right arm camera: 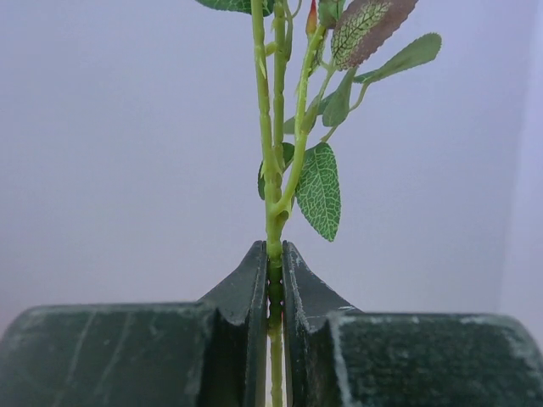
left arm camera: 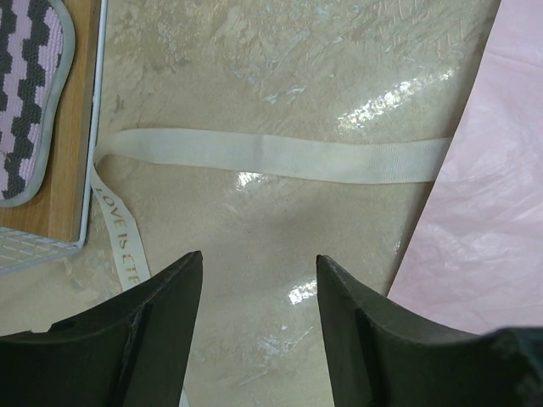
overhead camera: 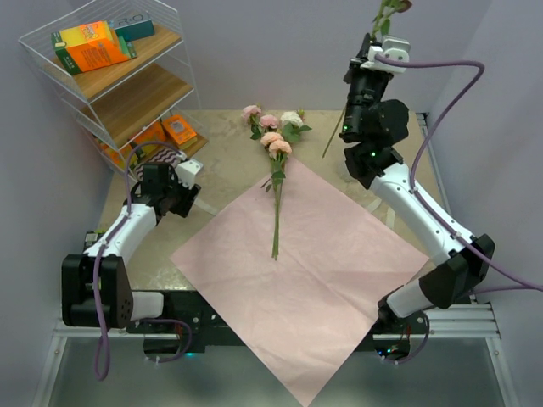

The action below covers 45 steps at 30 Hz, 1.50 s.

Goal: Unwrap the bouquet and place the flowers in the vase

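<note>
The bouquet's pink paper (overhead camera: 314,263) lies spread flat on the table, with several flowers (overhead camera: 273,140) on its far corner, pink and cream heads pointing away and stems (overhead camera: 277,212) running toward me. My right gripper (overhead camera: 376,41) is raised high at the far right and is shut on one flower's green stem (right arm camera: 274,254). Leaves (right arm camera: 321,191) show above the jaws, and the stem's lower end (overhead camera: 333,136) hangs over the table. My left gripper (left arm camera: 259,259) hovers open and empty over the tabletop near the beige ribbon (left arm camera: 271,157). The vase is out of view.
A white wire shelf (overhead camera: 127,80) with orange boxes stands at the far left. A striped cloth (left arm camera: 25,85) lies on its bottom board beside the ribbon. The paper's edge (left arm camera: 492,212) lies to the right of my left gripper. Walls close in on the left, back and right.
</note>
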Each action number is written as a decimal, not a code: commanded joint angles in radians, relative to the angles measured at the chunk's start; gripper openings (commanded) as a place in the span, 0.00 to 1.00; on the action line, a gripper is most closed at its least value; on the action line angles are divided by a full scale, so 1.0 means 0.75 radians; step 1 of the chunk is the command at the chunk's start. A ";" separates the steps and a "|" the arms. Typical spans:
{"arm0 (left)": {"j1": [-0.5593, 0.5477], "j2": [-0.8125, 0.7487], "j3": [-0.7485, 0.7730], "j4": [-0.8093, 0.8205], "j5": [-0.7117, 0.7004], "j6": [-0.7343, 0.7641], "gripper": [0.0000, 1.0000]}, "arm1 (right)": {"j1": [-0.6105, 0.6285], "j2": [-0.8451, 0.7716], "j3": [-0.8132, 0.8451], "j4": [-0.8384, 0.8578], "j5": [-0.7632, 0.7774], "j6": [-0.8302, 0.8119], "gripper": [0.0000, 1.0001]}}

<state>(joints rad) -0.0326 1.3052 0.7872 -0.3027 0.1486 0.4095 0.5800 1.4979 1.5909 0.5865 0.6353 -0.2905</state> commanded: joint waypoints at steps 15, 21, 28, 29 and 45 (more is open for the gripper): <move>0.043 0.119 0.110 0.017 0.135 0.061 0.60 | -0.160 0.122 0.094 0.824 -0.049 -0.686 0.00; 0.043 0.129 0.102 0.007 0.194 0.072 0.60 | -0.213 0.165 0.088 0.836 -0.047 -0.674 0.00; 0.082 0.111 0.102 -0.014 0.229 0.094 0.60 | -0.256 0.236 0.116 0.832 -0.039 -0.650 0.00; 0.082 0.111 0.104 -0.016 0.231 0.098 0.60 | -0.254 0.240 0.112 0.828 -0.039 -0.648 0.00; 0.150 0.076 0.108 -0.057 0.268 0.137 0.60 | -0.262 0.326 0.102 0.760 0.118 -0.582 0.00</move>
<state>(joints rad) 0.0586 1.3968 0.8341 -0.3378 0.3138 0.4915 0.3855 1.7325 1.6341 1.1603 0.6575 -0.7437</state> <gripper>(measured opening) 0.603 0.088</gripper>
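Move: Below and ahead of the right hand, which already holds the flower stem high up, stands the vase: about 10 cm farther out, level sideways, its middle some 42 cm down. The loose ribbon lies about 3 cm back and 10 cm to this hand's right, and the remaining flowers roughly 5 cm ahead and 20 cm to its left, both some 52 cm below. From the left hand the vase is about 16 cm ahead, 46 cm right and 7 cm above. Swinging the held flower about 10 cm to the right, high above the table, the right hand first draws back slightly and rises some 5 cm, then eases forward about 5 cm while sinking nearly as much. The wrist turns some 25-30 degrees clockwise and tips the fingers farther up; they stay shut on the stem. ##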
